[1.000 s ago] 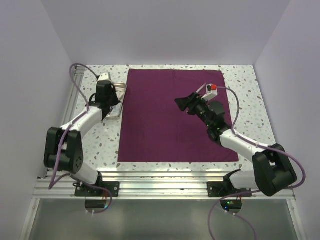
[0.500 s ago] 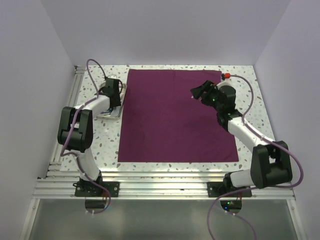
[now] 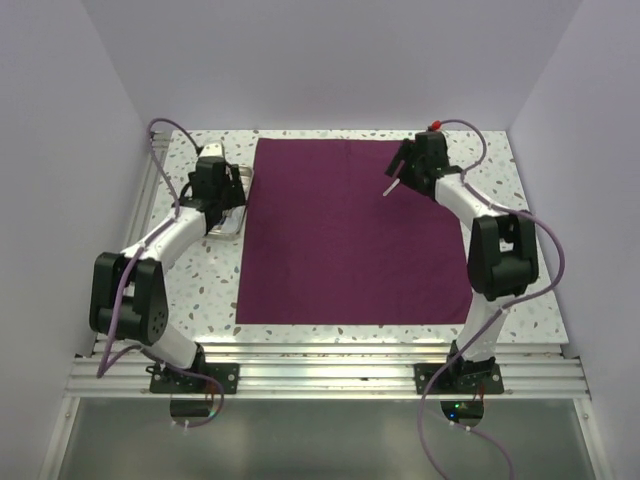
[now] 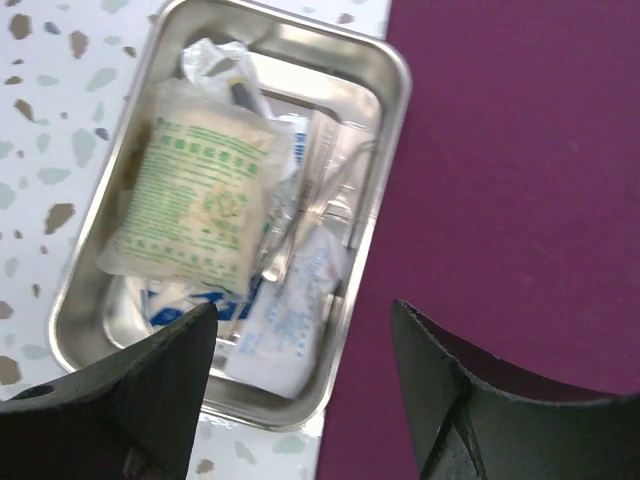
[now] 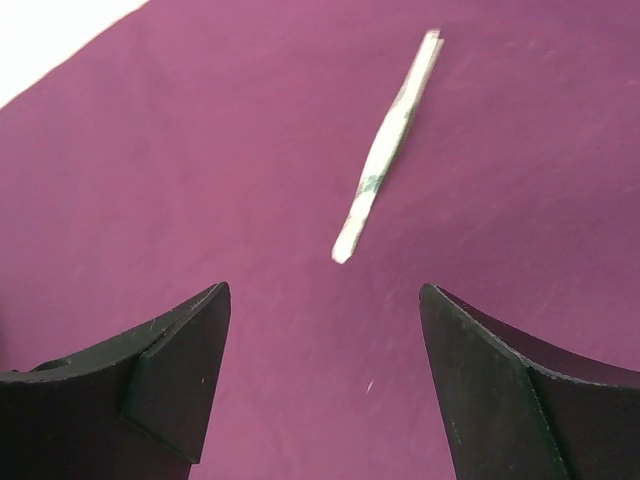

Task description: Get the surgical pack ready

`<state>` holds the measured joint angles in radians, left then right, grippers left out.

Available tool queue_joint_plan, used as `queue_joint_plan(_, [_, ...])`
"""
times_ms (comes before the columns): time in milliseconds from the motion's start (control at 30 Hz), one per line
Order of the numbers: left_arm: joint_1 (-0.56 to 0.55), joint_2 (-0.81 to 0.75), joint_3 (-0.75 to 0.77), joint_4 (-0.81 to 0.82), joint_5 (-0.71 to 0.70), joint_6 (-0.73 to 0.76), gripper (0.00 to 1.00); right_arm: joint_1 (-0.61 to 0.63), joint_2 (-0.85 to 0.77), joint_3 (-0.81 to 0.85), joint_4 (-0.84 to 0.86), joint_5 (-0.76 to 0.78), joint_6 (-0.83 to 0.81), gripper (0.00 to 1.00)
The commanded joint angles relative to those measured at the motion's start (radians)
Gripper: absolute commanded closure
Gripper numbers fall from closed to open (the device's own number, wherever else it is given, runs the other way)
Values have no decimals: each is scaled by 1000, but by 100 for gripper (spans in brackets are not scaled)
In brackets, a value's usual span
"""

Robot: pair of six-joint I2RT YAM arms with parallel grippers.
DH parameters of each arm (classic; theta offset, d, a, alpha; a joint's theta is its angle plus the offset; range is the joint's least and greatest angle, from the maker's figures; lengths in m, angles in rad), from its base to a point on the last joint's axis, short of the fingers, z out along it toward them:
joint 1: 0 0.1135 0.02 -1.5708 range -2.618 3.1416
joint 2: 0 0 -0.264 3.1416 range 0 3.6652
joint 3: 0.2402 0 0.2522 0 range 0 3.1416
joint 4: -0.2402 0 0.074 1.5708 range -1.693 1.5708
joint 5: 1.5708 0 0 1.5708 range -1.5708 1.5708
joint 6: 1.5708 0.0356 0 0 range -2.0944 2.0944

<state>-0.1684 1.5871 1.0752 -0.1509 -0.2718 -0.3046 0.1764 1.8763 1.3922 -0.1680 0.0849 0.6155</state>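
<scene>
The surgical pack's deep purple cloth (image 3: 350, 235) lies spread flat as a large square. Off its left edge sits the small steel tray (image 4: 396, 90), uncovered. It holds a big clear packet (image 4: 200, 195) and several white sachets. My left gripper (image 4: 300, 310) hovers open over the tray's near corner with nothing between its fingers; from above it shows over the tray (image 3: 224, 205). My right gripper (image 5: 322, 288) is open above the cloth's far right part (image 3: 402, 168). A thin white strip packet (image 5: 388, 145) lies loose beyond its fingertips, over the cloth (image 5: 180, 150).
The table is white speckled (image 3: 520, 260), with walls close on three sides. An aluminium rail (image 3: 330, 350) runs along the near edge, where both arm bases stand. The tray sits tight against the cloth's left border (image 4: 385, 250).
My left gripper has opened over the tray. The right arm swung from the cloth's middle right toward its far right corner, and the white strip now shows loose beyond its open fingers.
</scene>
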Motion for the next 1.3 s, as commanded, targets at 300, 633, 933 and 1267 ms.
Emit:
queue_joint_plan(300, [-108, -174, -133, 224, 112, -117, 24, 0, 259, 347, -280, 285, 190, 25])
queue_joint_plan(633, [-128, -234, -173, 258, 102, -103, 24, 0, 403, 527, -323, 325, 199, 28])
queue_joint_plan(933, [-129, -263, -184, 266, 82, -90, 24, 0, 517, 665, -357, 374, 210, 33])
queue_joint_plan(1267, [-129, -250, -184, 278, 85, -82, 24, 2, 538, 657, -308, 365, 204, 55])
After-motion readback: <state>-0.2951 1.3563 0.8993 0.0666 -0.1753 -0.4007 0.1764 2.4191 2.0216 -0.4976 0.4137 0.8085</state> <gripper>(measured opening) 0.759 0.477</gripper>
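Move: The metal tweezers I'm after with my right hand lie about 9 cm ahead of it, 4 cm to its right and 11 cm below, the cloth around them otherwise bare. From my empty left hand they are far off, roughly 17 cm ahead, 58 cm to the right and 11 cm below. The loaded steel tray lies about 8 cm ahead of that left hand, 5 cm to its left and 10 cm below. I bring my open right hand down and forward over the tweezers, about 8 cm each way and a little right, turning some 20 degrees clockwise and tipping the fingers down slightly. Then I sink straight down while the fingers part-close on either side. My left hand swings right, away from the tray, then rises, fingers open and tilting up. ##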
